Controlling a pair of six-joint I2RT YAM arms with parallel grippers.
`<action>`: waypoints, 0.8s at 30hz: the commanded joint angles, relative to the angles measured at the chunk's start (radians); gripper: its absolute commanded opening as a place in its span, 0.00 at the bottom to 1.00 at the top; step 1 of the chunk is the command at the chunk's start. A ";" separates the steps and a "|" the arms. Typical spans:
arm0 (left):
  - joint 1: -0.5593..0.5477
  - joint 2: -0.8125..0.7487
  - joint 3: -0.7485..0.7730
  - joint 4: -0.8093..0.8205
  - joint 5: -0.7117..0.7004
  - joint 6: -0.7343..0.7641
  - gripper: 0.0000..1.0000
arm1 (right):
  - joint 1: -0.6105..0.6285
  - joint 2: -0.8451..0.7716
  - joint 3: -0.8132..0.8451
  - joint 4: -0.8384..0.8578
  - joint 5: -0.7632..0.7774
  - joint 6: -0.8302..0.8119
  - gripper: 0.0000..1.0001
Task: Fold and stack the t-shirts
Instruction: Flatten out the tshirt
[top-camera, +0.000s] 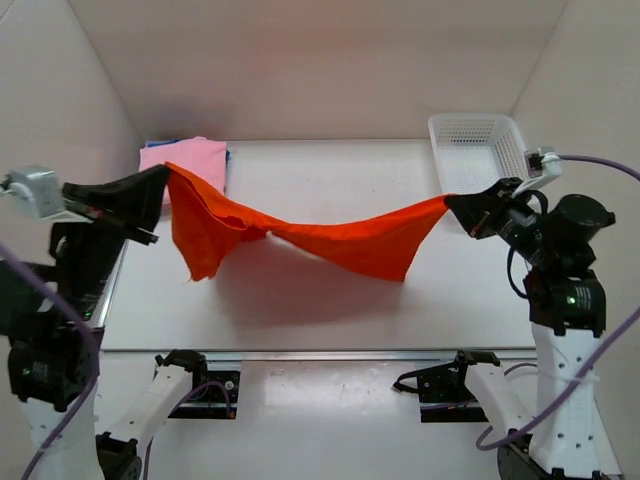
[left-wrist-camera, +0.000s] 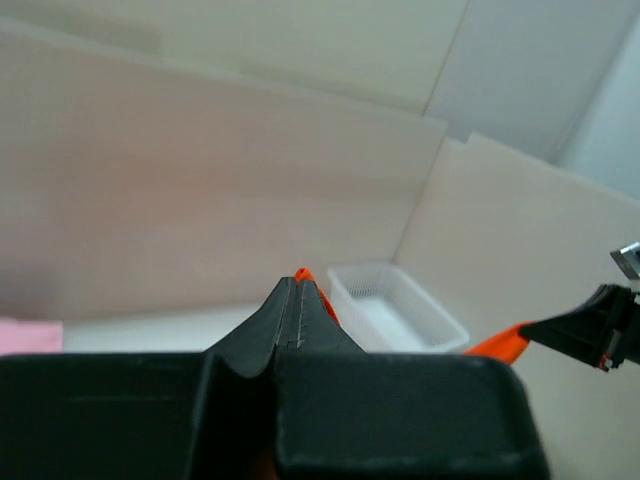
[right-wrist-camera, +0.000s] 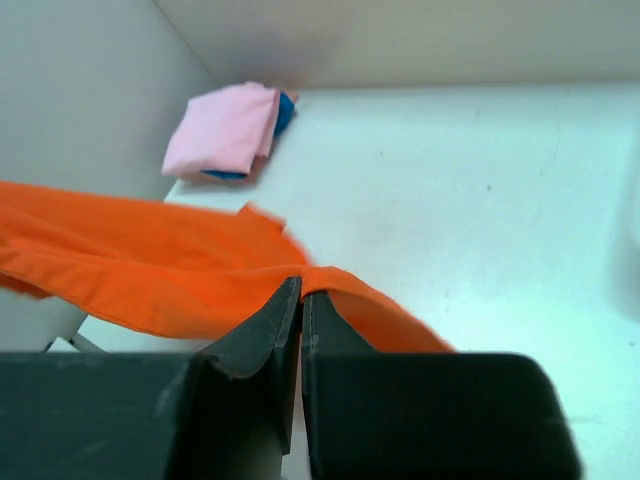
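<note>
The large orange-red t-shirt (top-camera: 310, 238) hangs stretched in the air above the table between my two grippers, sagging in the middle. My left gripper (top-camera: 163, 172) is shut on its left end; a sliver of orange cloth (left-wrist-camera: 304, 274) shows at the closed tips (left-wrist-camera: 297, 281). My right gripper (top-camera: 450, 200) is shut on its right end, and the cloth (right-wrist-camera: 150, 270) drapes away from the tips (right-wrist-camera: 301, 288). The folded light pink t-shirt (top-camera: 186, 160) lies at the back left of the table on top of the blue one (right-wrist-camera: 284, 108), of which only edges show.
A white plastic mesh basket (top-camera: 478, 150) stands at the back right corner of the white table (top-camera: 320, 300), just behind my right gripper. It also shows in the left wrist view (left-wrist-camera: 392, 305). Pale walls enclose the table on three sides.
</note>
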 joint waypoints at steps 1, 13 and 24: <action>-0.017 0.068 0.142 0.020 -0.023 0.053 0.00 | 0.030 -0.012 0.098 -0.002 0.057 -0.006 0.00; 0.112 0.284 -0.155 0.159 0.155 0.012 0.00 | 0.035 0.319 0.100 0.075 -0.015 -0.019 0.00; 0.191 0.680 -0.023 0.198 0.071 0.110 0.00 | 0.029 0.764 0.422 0.128 -0.006 -0.062 0.00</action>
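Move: The clear middle of the table, where the t-shirt is headed, lies some 23 cm ahead of my left hand, 23 cm to its right and 53 cm below; from my right hand, about 16 cm ahead, 22 cm left and 38 cm down. The pink folded stack sits roughly 39 cm ahead of my left hand, 13 cm left, 51 cm down. The white basket is about 33 cm ahead of my right hand, 19 cm right, 35 cm down. Still pinching the t-shirt's two corners, I lift both hands a last 6 or 7 cm, easing slightly back, then whip them forward and down towards the table, my left dropping about 35 cm and reaching 25 cm, my right close to 20 cm each way. Both wrists tip fingers-down as they go, and my grips stay shut. ##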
